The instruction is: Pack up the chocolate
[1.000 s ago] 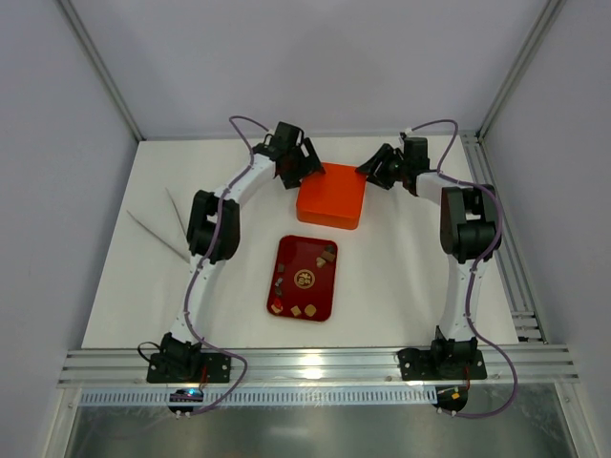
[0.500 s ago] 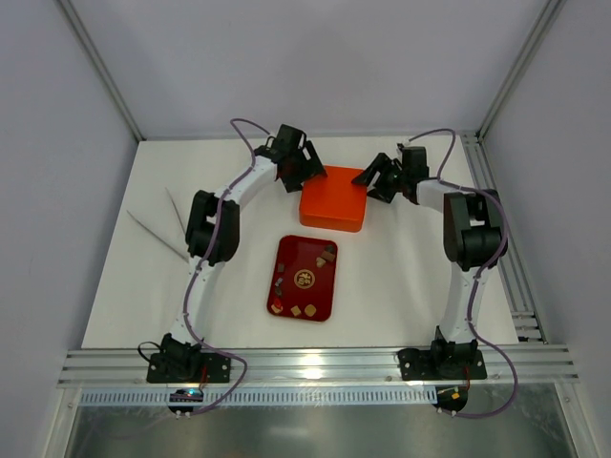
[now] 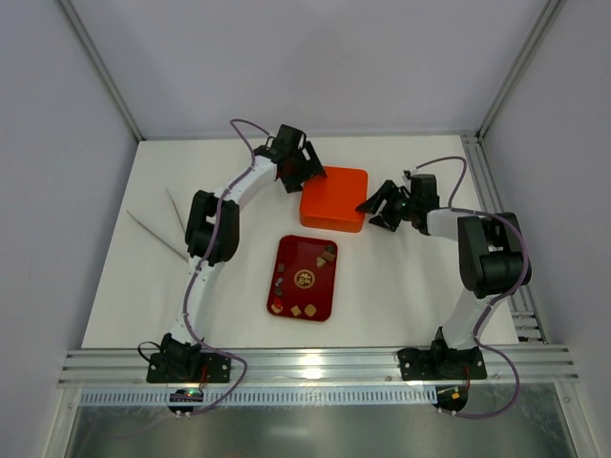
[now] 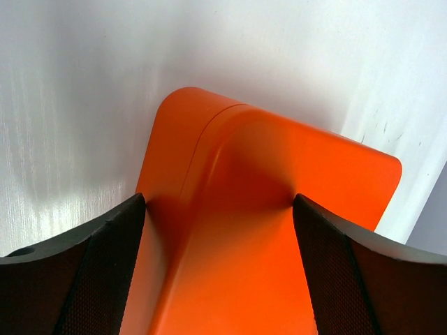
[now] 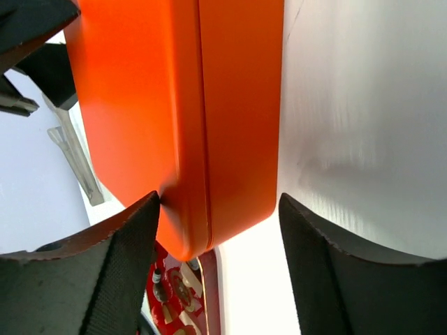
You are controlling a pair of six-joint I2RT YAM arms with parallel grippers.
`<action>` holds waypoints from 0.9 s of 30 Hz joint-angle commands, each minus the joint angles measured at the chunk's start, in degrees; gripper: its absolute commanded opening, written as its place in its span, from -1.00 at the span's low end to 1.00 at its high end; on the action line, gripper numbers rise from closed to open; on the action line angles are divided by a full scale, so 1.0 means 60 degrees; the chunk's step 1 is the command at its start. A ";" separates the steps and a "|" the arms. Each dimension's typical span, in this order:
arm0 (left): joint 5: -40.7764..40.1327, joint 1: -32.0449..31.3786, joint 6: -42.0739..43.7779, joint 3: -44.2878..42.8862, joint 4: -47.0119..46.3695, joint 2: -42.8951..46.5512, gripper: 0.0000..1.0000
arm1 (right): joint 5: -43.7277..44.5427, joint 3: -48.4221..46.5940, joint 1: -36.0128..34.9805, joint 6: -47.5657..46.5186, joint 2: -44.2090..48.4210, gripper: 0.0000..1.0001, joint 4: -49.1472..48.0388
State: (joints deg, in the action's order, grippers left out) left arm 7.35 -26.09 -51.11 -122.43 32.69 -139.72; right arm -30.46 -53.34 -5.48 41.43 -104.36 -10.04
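Several small pieces of chocolate (image 3: 326, 256), brown, tan and pale, lie on a dark red tray (image 3: 286, 250) in the middle of the table; the right wrist view catches a corner of them (image 5: 167, 293). Behind the tray sits a closed orange box (image 3: 336, 200). My left gripper (image 3: 304, 172) is at its far left corner, and in the left wrist view (image 4: 218, 202) both fingers press against the box (image 4: 279, 160). My right gripper (image 3: 375, 205) stands open at the box's right side. Its left fingertip (image 5: 143, 216) touches the box (image 5: 140, 91); the right one is over bare table.
Two thin pale sticks (image 3: 158, 234) lie on the table at the left. A metal rail (image 3: 501, 239) runs along the right edge. White walls and frame posts close in the back and sides.
My right gripper has let go of the box's far right corner, swung nearer along its right side and opened. The box has turned a little. The left gripper has stayed put.
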 commanded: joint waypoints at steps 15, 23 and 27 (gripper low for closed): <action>-0.0947 -0.0076 0.0257 0.0205 0.2360 -0.0751 0.61 | 0.1077 0.1331 -0.0449 -0.0108 0.0020 -0.03 -0.0069; -0.1021 -0.0193 0.0242 0.0278 0.2360 -0.0810 0.61 | 0.1326 0.1610 -0.0684 -0.0035 -0.0230 -0.26 -0.0333; -0.1006 -0.0223 0.0213 0.0410 0.2360 -0.0781 0.61 | 0.1473 0.1654 -0.0786 -0.0108 -0.0141 -0.34 -0.0202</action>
State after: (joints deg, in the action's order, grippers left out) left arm 5.76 -26.15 -52.12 -123.33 34.96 -139.72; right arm -28.58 -46.63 -8.19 44.40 -102.26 -21.26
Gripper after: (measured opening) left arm 0.812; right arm 0.461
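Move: The lidded orange box stands between the grippers: its middle is about 8 cm left, 4 cm ahead and 2 cm below the right hand, whose open fingers straddle its near right corner. The dark-red tray lies some 20 cm back and 14 cm left of the right hand. From the left hand, at the far left corner, the box's middle is some 7 cm back, 6 cm right and 3 cm below. The right hand finishes its backward slide down the box's right side with a last 1 cm, then eases left about 1.5 cm against the near right corner while its fingers close from roughly 70 to 45 percent open, one on the lid's edge and the other coming in on the side wall, the hand tipping up about 5 degrees. The left hand all but stays, its wide-open fingers still straddling the far left corner, one over the lid and one by the side, to back the box against that push. ##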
